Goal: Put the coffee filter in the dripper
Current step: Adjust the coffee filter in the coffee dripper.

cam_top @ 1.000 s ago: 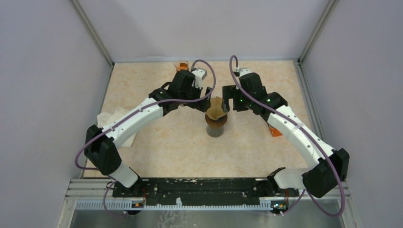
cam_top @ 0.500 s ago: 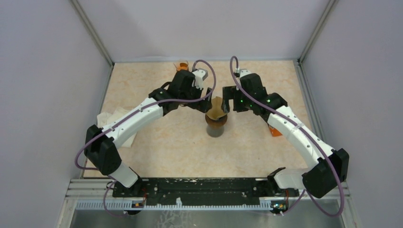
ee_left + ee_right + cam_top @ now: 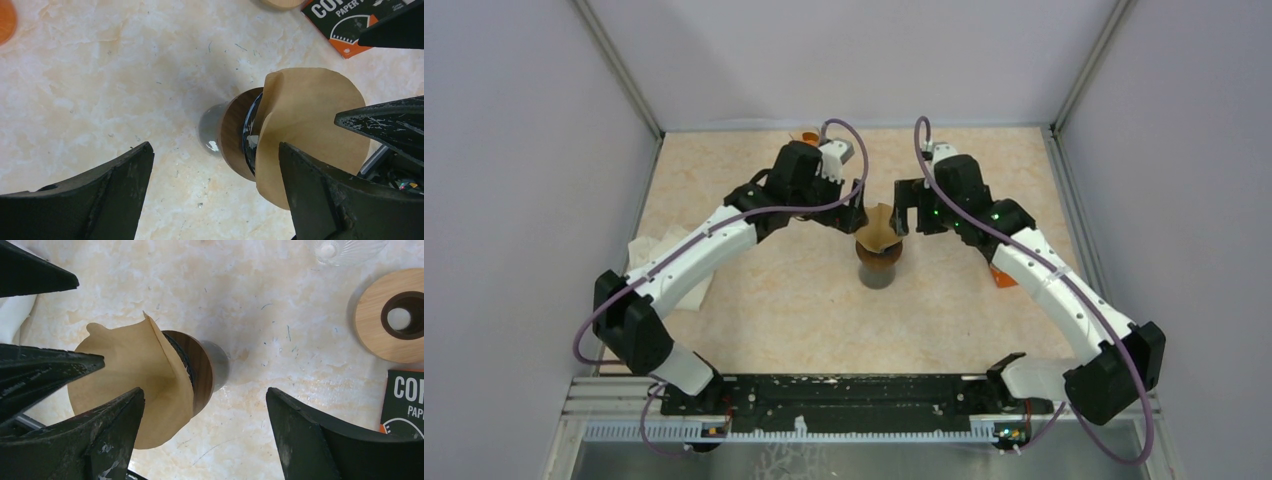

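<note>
The brown paper coffee filter (image 3: 879, 230) stands as a half-open cone in the top of the dripper (image 3: 880, 262), a dark cone with a wooden collar (image 3: 235, 132) on a grey base. My left gripper (image 3: 849, 212) hovers just left of the filter, open, with nothing between its fingers. My right gripper (image 3: 905, 214) is just right of it, also open and empty. In the left wrist view the filter (image 3: 310, 125) lies beside my gripper's (image 3: 215, 147) right finger. The right wrist view has the filter (image 3: 130, 380) by my gripper's (image 3: 205, 390) left finger.
A wooden ring with a hole (image 3: 395, 315), a clear glass piece (image 3: 345, 247) and a black-and-orange filter box (image 3: 405, 405) lie right of the dripper. A white cloth (image 3: 654, 250) is at the left edge. An orange item (image 3: 809, 137) sits at the back.
My left arm has risen a little, still close to the filter. My right arm has shifted slightly. The filter stays in the dripper.
</note>
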{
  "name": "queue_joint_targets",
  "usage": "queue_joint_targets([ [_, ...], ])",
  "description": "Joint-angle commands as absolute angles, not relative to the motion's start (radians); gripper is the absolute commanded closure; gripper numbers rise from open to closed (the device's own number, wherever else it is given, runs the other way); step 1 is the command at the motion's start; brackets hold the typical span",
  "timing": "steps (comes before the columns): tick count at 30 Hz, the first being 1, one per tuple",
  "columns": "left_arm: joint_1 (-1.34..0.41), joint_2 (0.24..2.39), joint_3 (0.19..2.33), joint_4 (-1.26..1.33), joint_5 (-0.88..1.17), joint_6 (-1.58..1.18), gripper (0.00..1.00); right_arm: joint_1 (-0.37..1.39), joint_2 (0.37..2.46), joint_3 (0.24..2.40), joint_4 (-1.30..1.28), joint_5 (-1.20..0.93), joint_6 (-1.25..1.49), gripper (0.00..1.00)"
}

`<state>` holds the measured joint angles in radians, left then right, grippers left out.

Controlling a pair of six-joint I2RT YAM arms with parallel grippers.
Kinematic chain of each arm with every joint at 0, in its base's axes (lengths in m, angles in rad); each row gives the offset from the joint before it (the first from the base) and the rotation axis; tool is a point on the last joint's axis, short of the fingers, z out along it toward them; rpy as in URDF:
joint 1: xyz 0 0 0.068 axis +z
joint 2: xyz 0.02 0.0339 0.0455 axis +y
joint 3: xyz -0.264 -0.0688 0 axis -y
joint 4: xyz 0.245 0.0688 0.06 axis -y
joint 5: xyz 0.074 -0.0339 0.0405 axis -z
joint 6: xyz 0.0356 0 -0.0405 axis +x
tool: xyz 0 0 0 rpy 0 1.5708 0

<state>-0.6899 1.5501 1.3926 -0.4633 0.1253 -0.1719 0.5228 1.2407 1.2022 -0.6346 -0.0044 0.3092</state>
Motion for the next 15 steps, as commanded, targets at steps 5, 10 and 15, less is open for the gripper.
queue_joint_targets([
  [5, -0.594, 1.450, 1.375, -0.399, 0.171, -0.216, 0.01, 0.509, 1.131, 1.190, -0.566, 0.007, 0.287, 0.08],
  [10, -0.502, 1.439, 1.358, -0.363, 0.169, -0.256, 0.01, 0.508, 1.058, 1.143, -0.526, 0.039, 0.276, 0.08],
  [15, -0.406, 1.480, 1.369, -0.317, 0.151, -0.287, 0.01, 0.505, 0.983, 1.086, -0.473, 0.071, 0.266, 0.08],
])
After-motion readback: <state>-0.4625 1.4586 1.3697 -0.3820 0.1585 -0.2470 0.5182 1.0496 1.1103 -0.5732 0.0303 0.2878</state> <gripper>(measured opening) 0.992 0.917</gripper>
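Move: The coffee filter sits in the dripper between the hands, about 3 cm back, 4 cm right and 3 cm below the left hand. From the right hand it is some 4 cm left, 3 cm back and 3 cm lower. The dripper is right under the filter, about 7 cm below both hands and 4 cm back. The orange carafe stands some 18 cm ahead, 11 cm left of and 15 cm below the left hand. Open hands leave the filter: left hand leftward, forward and up about 10 cm, right mostly up 4 cm. ##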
